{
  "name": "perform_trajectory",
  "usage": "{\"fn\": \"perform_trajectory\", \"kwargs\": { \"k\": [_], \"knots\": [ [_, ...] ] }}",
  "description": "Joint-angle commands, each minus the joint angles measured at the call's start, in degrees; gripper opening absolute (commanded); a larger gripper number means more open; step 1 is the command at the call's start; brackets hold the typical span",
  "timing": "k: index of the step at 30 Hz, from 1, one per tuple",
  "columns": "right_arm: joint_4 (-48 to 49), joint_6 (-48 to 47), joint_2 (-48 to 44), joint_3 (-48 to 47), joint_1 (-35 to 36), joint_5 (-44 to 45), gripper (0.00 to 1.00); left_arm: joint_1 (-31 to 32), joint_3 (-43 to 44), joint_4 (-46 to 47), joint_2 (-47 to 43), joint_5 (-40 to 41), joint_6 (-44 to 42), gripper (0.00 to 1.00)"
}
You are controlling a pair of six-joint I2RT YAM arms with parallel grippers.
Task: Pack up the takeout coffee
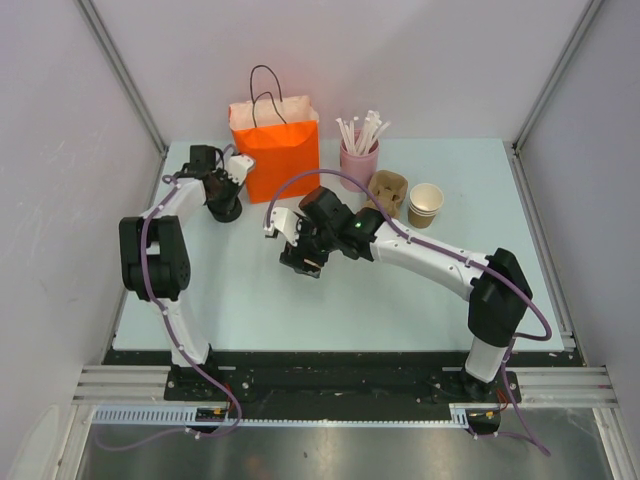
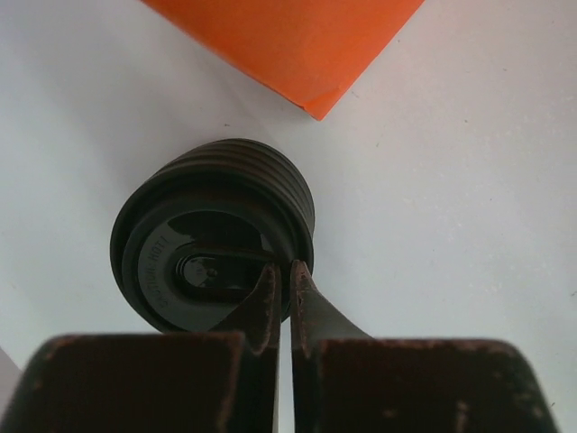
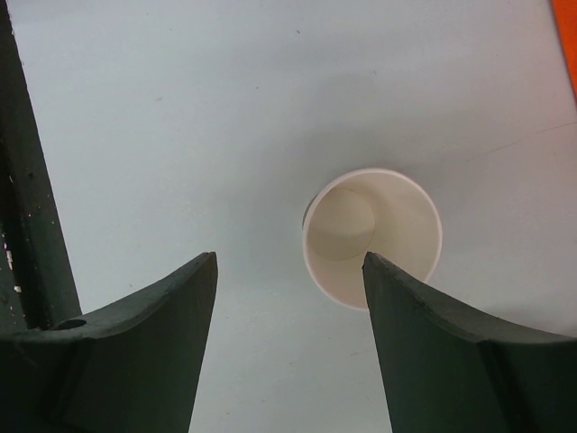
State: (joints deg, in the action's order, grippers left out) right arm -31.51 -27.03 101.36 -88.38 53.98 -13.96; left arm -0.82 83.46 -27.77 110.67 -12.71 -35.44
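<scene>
A stack of black ribbed plastic lids (image 2: 216, 225) stands on the table beside the orange paper bag (image 1: 274, 150), whose corner shows in the left wrist view (image 2: 288, 45). My left gripper (image 2: 287, 266) is over the stack (image 1: 226, 210), its fingers pinched on the right rim of the top lid. My right gripper (image 3: 290, 257) is open above an empty paper cup (image 3: 374, 234) with no lid; the cup sits under the right fingertip, off-centre. In the top view the right gripper (image 1: 300, 262) hides this cup. No cup with a black lid on it is in view.
A pink holder with straws (image 1: 358, 155), a brown pulp cup carrier (image 1: 388, 190) and stacked pale-rimmed paper cups (image 1: 425, 203) stand at the back right. The bag stands upright with its mouth open at the back. Grey walls close the table's sides.
</scene>
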Motion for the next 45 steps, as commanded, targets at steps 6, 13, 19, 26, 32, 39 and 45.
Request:
{"fn": "perform_trajectory", "kwargs": {
  "k": [6,13,19,26,32,39,45],
  "knots": [
    [-0.2,0.0,-2.4,-1.6,0.0,0.2,0.70,-0.2,1.5,-1.3,-6.1,-1.2,3.0,0.01],
    [0.0,0.3,-3.0,-1.4,-0.2,0.1,0.70,-0.2,0.7,-1.3,-9.9,-1.5,5.0,0.00],
    [2.8,6.0,-4.9,-1.1,-2.4,-1.9,0.71,-0.1,-1.2,-3.2,-15.5,-5.5,7.9,0.00],
    [8.0,23.2,-8.0,-0.8,-11.2,-3.4,0.71,8.2,-3.8,-12.6,-26.0,-9.5,8.5,0.01],
    [9.4,34.5,-10.9,2.8,-18.6,2.0,0.70,22.1,-5.2,-21.1,-30.7,-11.0,8.3,0.00],
    [9.4,38.8,-12.8,6.8,-22.6,3.0,0.70,34.2,-3.7,-22.9,-25.3,-8.0,8.5,0.00],
    [7.1,37.9,-12.9,7.6,-22.8,6.0,0.70,36.1,-0.4,-23.0,-18.6,-7.0,9.5,0.00]
  ]
}}
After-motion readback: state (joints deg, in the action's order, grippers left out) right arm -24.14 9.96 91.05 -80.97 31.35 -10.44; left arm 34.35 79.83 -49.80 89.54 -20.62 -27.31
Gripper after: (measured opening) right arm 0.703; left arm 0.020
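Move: The left fingers are already shut on the top lid's rim; the cup it goes to stands about 23 cm to the right and 17 cm back, its middle near hand height. The lid stack sits about 2 cm ahead and 2 cm left, just below, the orange bag some 9 cm ahead and 12 cm right. From the open right hand the cup is roughly 4 cm ahead, 2 cm right and 10 cm down. Left lifts the pinched lid, swings some 30 cm right and back, then sinks towards the cup; right withdraws forward-right. ##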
